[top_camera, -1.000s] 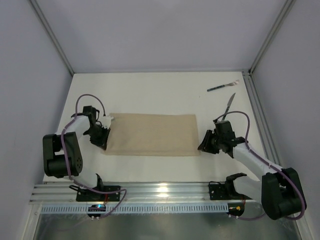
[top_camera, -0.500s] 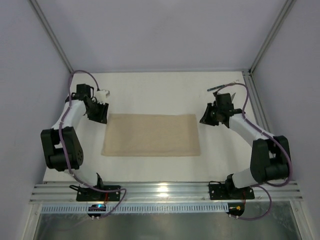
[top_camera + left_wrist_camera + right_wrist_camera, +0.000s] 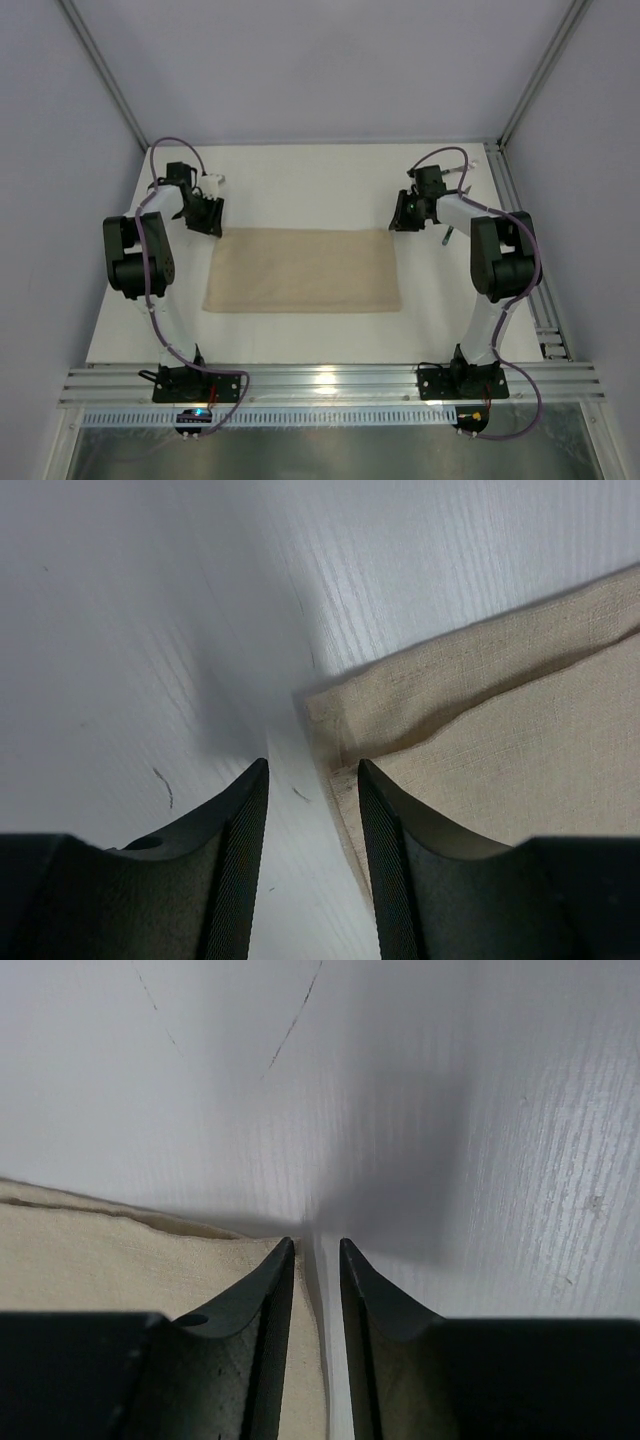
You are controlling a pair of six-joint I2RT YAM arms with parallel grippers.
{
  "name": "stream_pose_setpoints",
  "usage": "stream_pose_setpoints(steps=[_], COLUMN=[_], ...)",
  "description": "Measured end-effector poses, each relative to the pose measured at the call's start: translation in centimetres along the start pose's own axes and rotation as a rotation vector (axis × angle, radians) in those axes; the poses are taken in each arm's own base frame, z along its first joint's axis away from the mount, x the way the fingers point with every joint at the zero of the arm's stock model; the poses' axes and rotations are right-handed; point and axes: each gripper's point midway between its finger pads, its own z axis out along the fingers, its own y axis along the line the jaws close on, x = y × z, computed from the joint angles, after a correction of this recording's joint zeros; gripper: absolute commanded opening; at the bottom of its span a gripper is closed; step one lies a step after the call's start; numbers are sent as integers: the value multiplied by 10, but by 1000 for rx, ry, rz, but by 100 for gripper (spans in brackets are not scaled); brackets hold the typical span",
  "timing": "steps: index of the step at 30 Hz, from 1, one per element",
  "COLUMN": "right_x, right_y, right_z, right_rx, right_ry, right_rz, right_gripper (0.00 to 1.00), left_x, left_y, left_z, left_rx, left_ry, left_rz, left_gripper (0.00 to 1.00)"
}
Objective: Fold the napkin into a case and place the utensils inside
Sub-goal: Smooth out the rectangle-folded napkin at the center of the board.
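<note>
The napkin (image 3: 300, 270) lies flat in the middle of the table as a beige rectangle, folded double. My left gripper (image 3: 211, 224) hovers low at its far-left corner, open. In the left wrist view the layered napkin corner (image 3: 345, 715) sits just ahead of the left gripper (image 3: 312, 765), whose right finger (image 3: 385, 830) overlaps the cloth's edge. My right gripper (image 3: 396, 221) is at the far-right corner. In its wrist view the right gripper (image 3: 317, 1242) is narrowly open astride the napkin's side edge (image 3: 150, 1250), holding nothing. The right arm partly hides the utensils.
The white table (image 3: 300, 180) is walled by grey panels at the back and both sides. A metal rail (image 3: 520, 220) runs along the right edge, and the arms' mounting rail (image 3: 320, 385) crosses the near edge.
Both arms swung from the napkin's near corners to its far corners. The left gripper went from shut to open. The napkin stayed in place.
</note>
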Motion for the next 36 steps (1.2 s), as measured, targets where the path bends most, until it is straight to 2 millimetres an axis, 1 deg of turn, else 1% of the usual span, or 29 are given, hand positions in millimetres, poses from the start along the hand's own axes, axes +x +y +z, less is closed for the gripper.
stream_pose_setpoints(steps=[2, 6, 13, 18, 21, 22, 23, 24, 26, 27, 29, 30, 36], right_x=[2, 4, 7, 15, 17, 17, 17, 17, 17, 17, 17, 17, 16], right_y=[0, 1, 10, 12, 12, 12, 12, 12, 12, 12, 12, 12, 12], right_z=[3, 4, 3, 3, 2, 2, 2, 2, 2, 2, 2, 2, 2], right_rx=[-8, -15, -64, -90, -91, -91, -91, -91, -91, -91, -91, -91, -91], right_ry=[9, 15, 30, 46, 50, 49, 49, 49, 49, 49, 48, 47, 41], right_rz=[-1, -1, -1, 1, 2, 2, 2, 2, 2, 1, -1, 0, -1], right_gripper=[30, 31, 31, 31, 31, 31, 31, 31, 28, 21, 12, 4, 4], left_x=[-3, -5, 2, 6, 5, 4, 4, 4, 4, 4, 4, 5, 2], left_y=[0, -3, -10, -12, -11, -11, -11, -11, -12, -13, -14, -14, -16], left_z=[1, 1, 4, 3, 4, 4, 4, 4, 5, 5, 4, 3, -5], left_rx=[0, 21, 51, 55, 54, 55, 55, 57, 61, 63, 63, 62, 53], left_ry=[-13, -23, -17, -15, -23, -25, -25, -26, -28, -32, -37, -38, -61], left_rz=[1, 0, 0, 7, 13, 14, 14, 15, 15, 17, 19, 20, 27], left_gripper=[38, 34, 33, 26, 19, 14, 12, 6, 0, 0, 0, 0, 0])
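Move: My left hand is poised about 1 cm above the napkin's far left corner, which lies some 2 cm to its right and 1 cm back. My right hand has the far right corner about 1 cm to its left, 1 cm back and 1 cm below. Counted from my right hand, the knife lies roughly 16 cm right and 4 cm ahead, the fork some 14 cm right and 15 cm ahead. I ease both hands inward over the napkin's two far corners, each drifting about 1.5 cm towards the other and 1 cm back while dipping slightly, tips swinging a few degrees inward. Then I shut my half-open left fingers on their corner, the right ones just after, pinching the cloth; my left hand finally starts to rise a little. ##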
